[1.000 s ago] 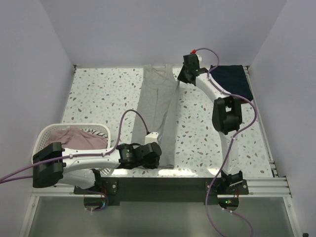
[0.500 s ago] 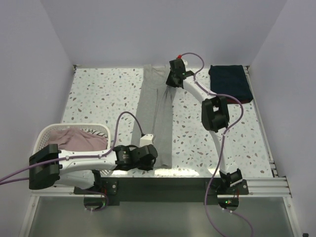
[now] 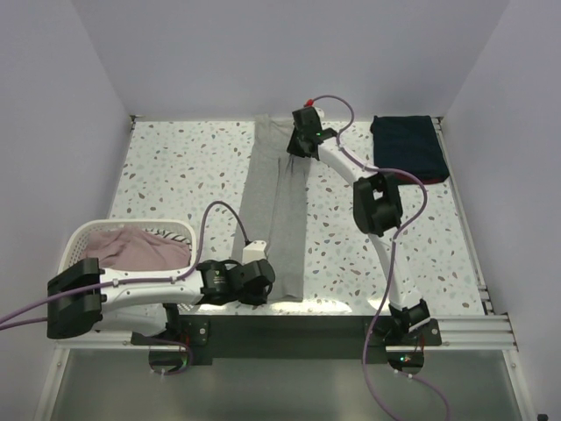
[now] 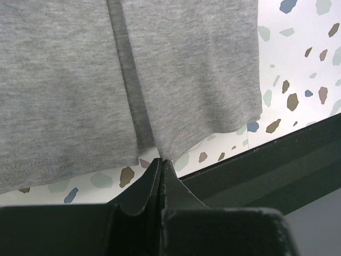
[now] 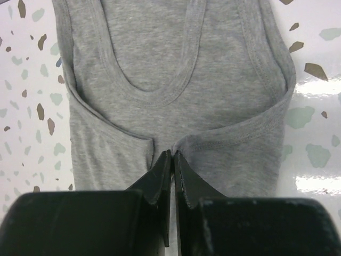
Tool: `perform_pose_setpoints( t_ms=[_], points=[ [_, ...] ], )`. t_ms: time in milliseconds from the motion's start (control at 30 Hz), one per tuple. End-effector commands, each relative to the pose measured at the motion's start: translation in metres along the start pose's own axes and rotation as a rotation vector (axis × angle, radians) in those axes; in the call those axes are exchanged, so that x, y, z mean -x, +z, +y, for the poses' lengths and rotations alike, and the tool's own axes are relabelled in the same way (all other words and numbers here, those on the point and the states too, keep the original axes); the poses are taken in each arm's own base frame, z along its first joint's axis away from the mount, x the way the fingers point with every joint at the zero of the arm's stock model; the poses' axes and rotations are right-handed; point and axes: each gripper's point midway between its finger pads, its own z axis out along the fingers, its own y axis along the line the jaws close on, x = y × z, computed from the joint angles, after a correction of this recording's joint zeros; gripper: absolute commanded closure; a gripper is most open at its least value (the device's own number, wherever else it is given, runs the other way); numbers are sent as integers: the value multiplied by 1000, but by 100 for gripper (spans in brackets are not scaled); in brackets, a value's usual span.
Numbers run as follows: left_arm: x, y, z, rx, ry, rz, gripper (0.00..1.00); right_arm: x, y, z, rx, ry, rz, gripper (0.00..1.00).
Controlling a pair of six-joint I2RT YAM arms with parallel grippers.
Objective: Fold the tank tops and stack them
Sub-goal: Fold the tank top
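Observation:
A grey tank top [image 3: 279, 206] lies lengthwise down the middle of the table, both long sides folded in toward its centre. My left gripper [image 3: 267, 285] is at its near hem, shut on the corner of the right flap [image 4: 186, 69], which comes to a point between the jaws [image 4: 161, 160]. At the far end my right gripper [image 3: 294, 151] is shut on the folded armhole edge of the same top [image 5: 160, 53], the cloth puckering at the tips [image 5: 171, 153]. A folded navy tank top [image 3: 408, 147] lies at the far right. Pale pinkish tank tops [image 3: 131, 250] fill the basket.
The white slotted basket [image 3: 88, 230] stands at the near left beside the left arm. The dark rail of the table's near edge [image 4: 277, 160] runs just on the near side of the left gripper. Walls close in the table on the far side and both flanks.
Both grippers have moved left, carrying the grey top's right side over onto its middle. The top now lies narrower.

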Motion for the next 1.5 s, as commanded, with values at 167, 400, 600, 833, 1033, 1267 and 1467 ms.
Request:
perform_pose_setpoints(
  t_ms=[167,400,600,833,1033,1267,1467],
  points=[
    [-3,-6,4,0,-23,4,100,15,-1,21,39,0,-61,100],
    [-7,-6,7,15,-18,12,100,15,0,24,56,6,-68,100],
    [-13,-7,9,26,-11,21,100,17,-1,25,59,15,-79,100],
    [-14,-7,15,58,-21,19,100,18,0,31,84,21,-76,100],
    [-15,-6,19,78,-28,22,100,9,8,30,95,19,-52,100],
    [7,-24,13,86,-9,-40,57,12,1,39,134,-8,-50,64],
    [46,-54,-15,39,25,-135,58,41,-26,38,130,-32,-97,51]
  ],
)
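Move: The left hand holds the hem corner of the grey tank top's right flap; the already folded left flap's edge, where this one is to meet it, is about 2 cm to its left, level fore and aft, and 1 cm lower. The laundry basket is some 35 cm left and 10 cm ahead. For the right hand, holding the flap's upper corner, the left flap's corner is 2 cm left, some 2 cm lower; the neckline's bottom is 5 cm ahead, 2 cm left. Slowly leftward, both hands carry the pinched corners of the right flap about 2 cm in to the left flap's edge. The left hand also eases back about 1 cm, and the right sinks by about 2 cm late on. Then both grippers open to nearly half; the left lets go of the hem corner and lifts roughly 4 cm, while the right stays low over the seam with its fingers spread. ##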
